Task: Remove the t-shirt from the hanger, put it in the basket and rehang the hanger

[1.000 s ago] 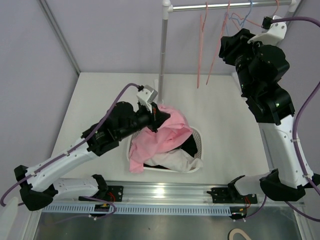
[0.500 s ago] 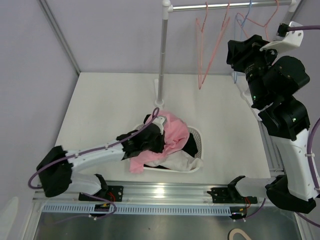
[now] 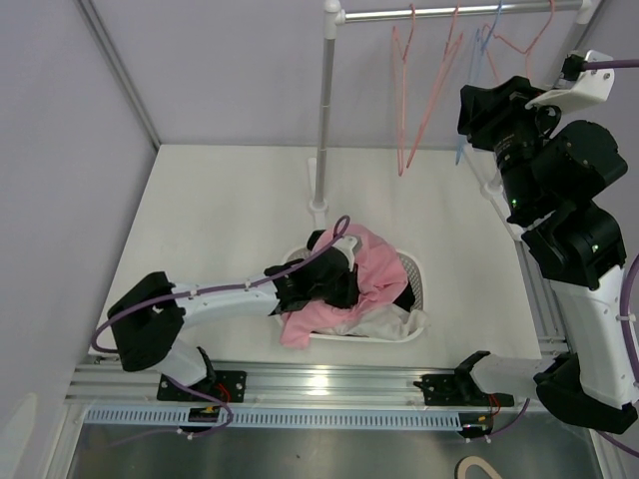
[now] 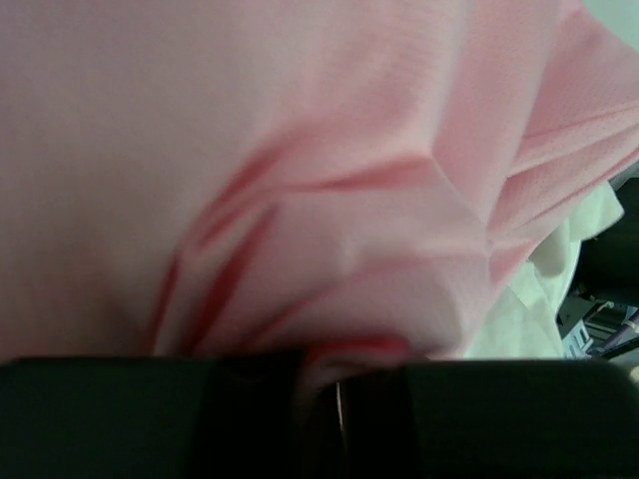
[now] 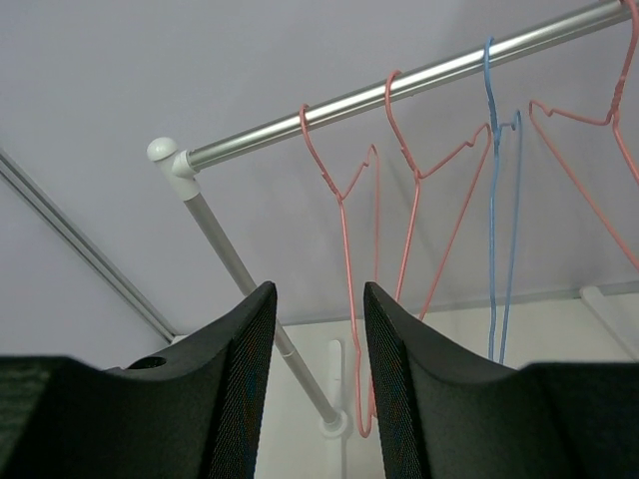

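Observation:
The pink t-shirt (image 3: 374, 267) lies bunched in the white laundry basket (image 3: 418, 267), off any hanger. My left gripper (image 3: 337, 283) is low over the basket and shut on a fold of it. In the left wrist view the pink t-shirt (image 4: 329, 200) fills the frame and is pinched in the left gripper (image 4: 334, 389). My right gripper (image 3: 473, 106) is raised near the rail, open and empty. In the right wrist view the right gripper (image 5: 319, 294) faces bare pink hangers (image 5: 344, 200) and a blue hanger (image 5: 492, 200).
A metal rail (image 3: 439, 12) on a grey pole (image 3: 323, 120) carries several bare wire hangers (image 3: 404, 90). A white garment (image 3: 384, 324) and a dark one (image 3: 399, 295) lie in the basket under the pink shirt. The aluminium base rail (image 3: 329, 384) runs along the near edge.
My left arm dropped low and moved right with the pink t-shirt, and the basket shifted right with it. My right arm pulled back to the right, away from the hangers.

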`<control>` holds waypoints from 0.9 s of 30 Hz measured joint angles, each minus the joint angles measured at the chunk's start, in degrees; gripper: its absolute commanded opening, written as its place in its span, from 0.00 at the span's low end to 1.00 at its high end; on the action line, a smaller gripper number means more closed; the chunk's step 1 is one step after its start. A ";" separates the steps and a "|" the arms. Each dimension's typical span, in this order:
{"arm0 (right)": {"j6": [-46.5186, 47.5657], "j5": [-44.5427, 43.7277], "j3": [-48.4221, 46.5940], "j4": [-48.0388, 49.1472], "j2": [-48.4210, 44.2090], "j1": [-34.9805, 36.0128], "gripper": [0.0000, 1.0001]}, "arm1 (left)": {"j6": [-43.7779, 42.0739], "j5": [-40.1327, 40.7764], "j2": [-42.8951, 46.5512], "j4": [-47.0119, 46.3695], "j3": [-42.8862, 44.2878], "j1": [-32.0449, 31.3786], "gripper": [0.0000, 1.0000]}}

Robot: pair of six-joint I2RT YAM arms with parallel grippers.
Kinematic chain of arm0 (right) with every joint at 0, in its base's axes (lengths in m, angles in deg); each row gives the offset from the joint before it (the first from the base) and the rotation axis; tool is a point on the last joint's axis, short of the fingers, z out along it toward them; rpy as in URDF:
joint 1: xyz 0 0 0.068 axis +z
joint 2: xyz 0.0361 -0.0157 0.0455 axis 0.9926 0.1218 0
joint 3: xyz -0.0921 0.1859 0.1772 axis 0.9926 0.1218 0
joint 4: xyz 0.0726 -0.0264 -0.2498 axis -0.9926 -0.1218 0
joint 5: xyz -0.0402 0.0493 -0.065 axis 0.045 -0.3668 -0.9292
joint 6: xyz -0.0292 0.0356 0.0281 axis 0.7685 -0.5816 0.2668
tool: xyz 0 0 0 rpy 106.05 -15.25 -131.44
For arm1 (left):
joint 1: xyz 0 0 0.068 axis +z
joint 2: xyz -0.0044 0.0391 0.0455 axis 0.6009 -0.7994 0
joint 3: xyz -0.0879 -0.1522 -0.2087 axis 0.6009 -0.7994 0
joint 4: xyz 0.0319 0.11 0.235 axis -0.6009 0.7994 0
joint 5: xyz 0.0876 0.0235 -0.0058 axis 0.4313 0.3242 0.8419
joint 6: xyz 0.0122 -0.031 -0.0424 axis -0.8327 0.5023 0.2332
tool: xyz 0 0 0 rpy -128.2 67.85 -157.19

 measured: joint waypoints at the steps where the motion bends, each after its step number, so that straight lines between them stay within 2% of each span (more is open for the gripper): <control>1: 0.00 0.00 0.13 -0.02 0.00 0.00 0.45 | -0.07 0.70 0.92 1.31 0.09 -0.31 0.26; 8: 0.13 -0.09 0.44 -0.04 0.00 0.00 0.46 | -1.20 6.80 15.15 14.82 1.66 -2.10 0.39; 9: 0.11 -0.09 0.46 -0.04 0.00 0.00 0.46 | -1.44 7.61 16.74 16.11 2.32 -2.10 0.47; 10: 0.11 -0.09 0.48 -0.04 0.00 0.00 0.46 | -1.68 8.28 18.21 17.35 3.08 -2.12 0.50; 12: 0.09 -0.07 0.59 -0.02 0.00 0.00 0.46 | -2.25 9.53 19.93 18.86 4.11 -2.10 0.58; 17: 0.04 0.13 0.87 -0.04 0.04 0.11 0.46 | -3.39 12.31 20.90 22.01 4.52 -2.12 0.61; 20: 0.07 0.26 0.87 -0.04 0.04 0.17 0.46 | -4.83 14.01 22.27 23.34 4.50 -2.12 0.71; 21: 0.07 0.46 0.87 -0.09 0.02 0.22 0.49 | -5.57 14.64 23.52 23.58 4.50 -2.12 0.76; 24: 0.07 1.07 1.97 -0.35 -0.59 0.33 0.49 | -7.82 16.98 29.03 24.26 4.66 -2.12 0.79; 27: -0.20 1.64 7.63 -0.26 -3.87 0.37 0.50 | -10.60 20.06 35.69 25.35 6.08 -2.12 0.87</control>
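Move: The left hand is already down in the basket with its barely parted fingers in the pink t-shirt, whose middle lies about 5 cm ahead and 2 cm below. The basket's centre is some 4 cm ahead and 5 cm down; the white shirt lies about 3 cm back and 9 cm to the right, the black shirt 5 cm ahead and 15 cm right. From the right hand, the pink t-shirt is roughly 20 cm left, 6 cm back and 50 cm below. Letting go of the pink t-shirt, the left fingers spread nearly wide while the hand lifts out of the basket, up about 18 cm and some 12 cm to its left, its fingertips tilting up roughly 25 degrees; the climb stalls briefly midway. The right hand, empty by the hangers, waits part-open, then sinks about 3 cm at the end. ##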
